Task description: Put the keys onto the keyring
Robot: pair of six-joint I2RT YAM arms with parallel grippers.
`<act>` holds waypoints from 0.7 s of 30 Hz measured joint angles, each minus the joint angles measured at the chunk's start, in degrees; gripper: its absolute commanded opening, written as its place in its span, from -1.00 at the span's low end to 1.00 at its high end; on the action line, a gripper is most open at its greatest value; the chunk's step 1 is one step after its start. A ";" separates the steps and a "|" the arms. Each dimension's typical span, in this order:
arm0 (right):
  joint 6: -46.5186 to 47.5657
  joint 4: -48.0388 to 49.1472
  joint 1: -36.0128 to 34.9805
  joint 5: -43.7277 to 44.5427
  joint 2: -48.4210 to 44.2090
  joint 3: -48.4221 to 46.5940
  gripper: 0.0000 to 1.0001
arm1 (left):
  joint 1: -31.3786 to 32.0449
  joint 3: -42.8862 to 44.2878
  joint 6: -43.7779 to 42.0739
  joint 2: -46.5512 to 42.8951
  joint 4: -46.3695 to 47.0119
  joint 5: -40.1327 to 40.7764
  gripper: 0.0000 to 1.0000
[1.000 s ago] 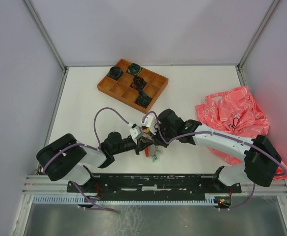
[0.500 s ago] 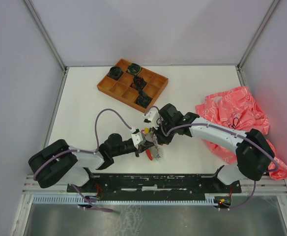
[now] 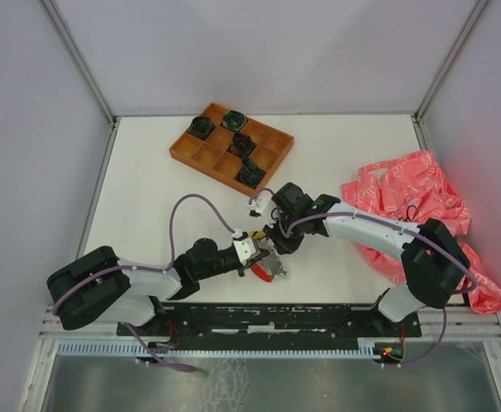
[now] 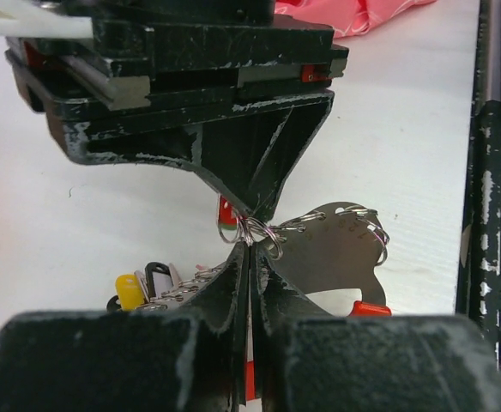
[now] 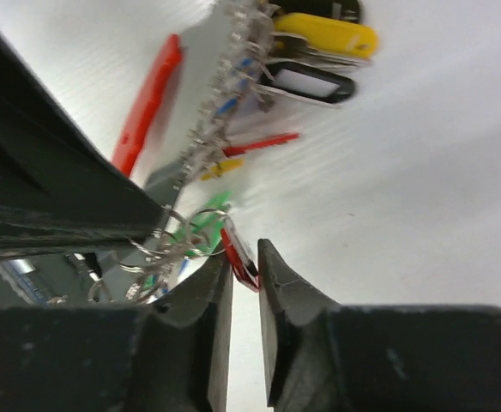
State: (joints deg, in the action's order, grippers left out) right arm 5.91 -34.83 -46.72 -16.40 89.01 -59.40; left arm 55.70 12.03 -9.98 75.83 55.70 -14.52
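Note:
My left gripper [image 4: 250, 245] is shut on the keyring [image 4: 336, 249], a grey metal plate with red ends, and holds it just above the table near the front middle [image 3: 263, 270]. Several keys hang from it by wire rings; their tags include a yellow one [image 4: 129, 290] and a black one [image 5: 306, 84]. My right gripper [image 5: 244, 249] meets the left one tip to tip [image 3: 276, 242]. Its jaws stand slightly apart around a red key tag [image 5: 240, 257], whose wire ring sits among the rings at the plate's edge. A green tag [image 5: 201, 225] hangs just behind.
An orange compartment tray [image 3: 201, 156] with dark coiled bundles stands at the back, left of centre. A crumpled pink bag [image 3: 413, 206] lies on the right. The black rail [image 3: 268, 318] runs along the front edge, close under the keyring.
The right gripper has come down slightly at the left gripper's tips, and its jaws have parted a little around the red tag. The left gripper with the keyring stayed in about the same place.

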 measured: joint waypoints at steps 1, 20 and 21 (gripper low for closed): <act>0.02 0.20 0.00 0.98 -0.09 0.11 -0.33 | 0.04 0.00 0.00 0.00 -0.07 0.81 -0.95; -10.58 5.53 2.71 34.18 -31.50 13.75 1.00 | -4.15 14.64 7.74 8.15 -15.76 17.90 -0.31; -11.72 5.38 2.78 35.82 -33.11 14.58 1.00 | -5.14 15.61 9.18 8.09 -17.62 18.97 -0.23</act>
State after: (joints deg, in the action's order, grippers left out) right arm -5.80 -29.45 -43.94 19.42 55.90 -44.82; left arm 50.57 27.64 -0.80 83.92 38.09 4.45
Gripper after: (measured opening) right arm 0.999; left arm 0.273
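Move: The left fingers are still shut on the small rings at the keyring's edge; the keyring's metal plate hangs about 3 cm back, 2 cm to the right and 4 cm below them. The right fingertips are still around the red tag, just under their hand point, with that plate some 4 cm back, 1 cm left and 3 cm below. The yellow tag is roughly 4 cm ahead and 1 cm left of the left hand, 4 cm down. Finish opening the right fingers wide to let go of the red tag, then pull the right hand clear of the keyring: some 11 cm right, rising 8 cm and going 5 cm forward while it turns clockwise and tilts its fingers up and forward. Ease the left hand forward and slightly down, part its fingers a little to release the rings, and carry on forward past the plate, about 10 cm in all, turning some 25 degrees counter-clockwise. ##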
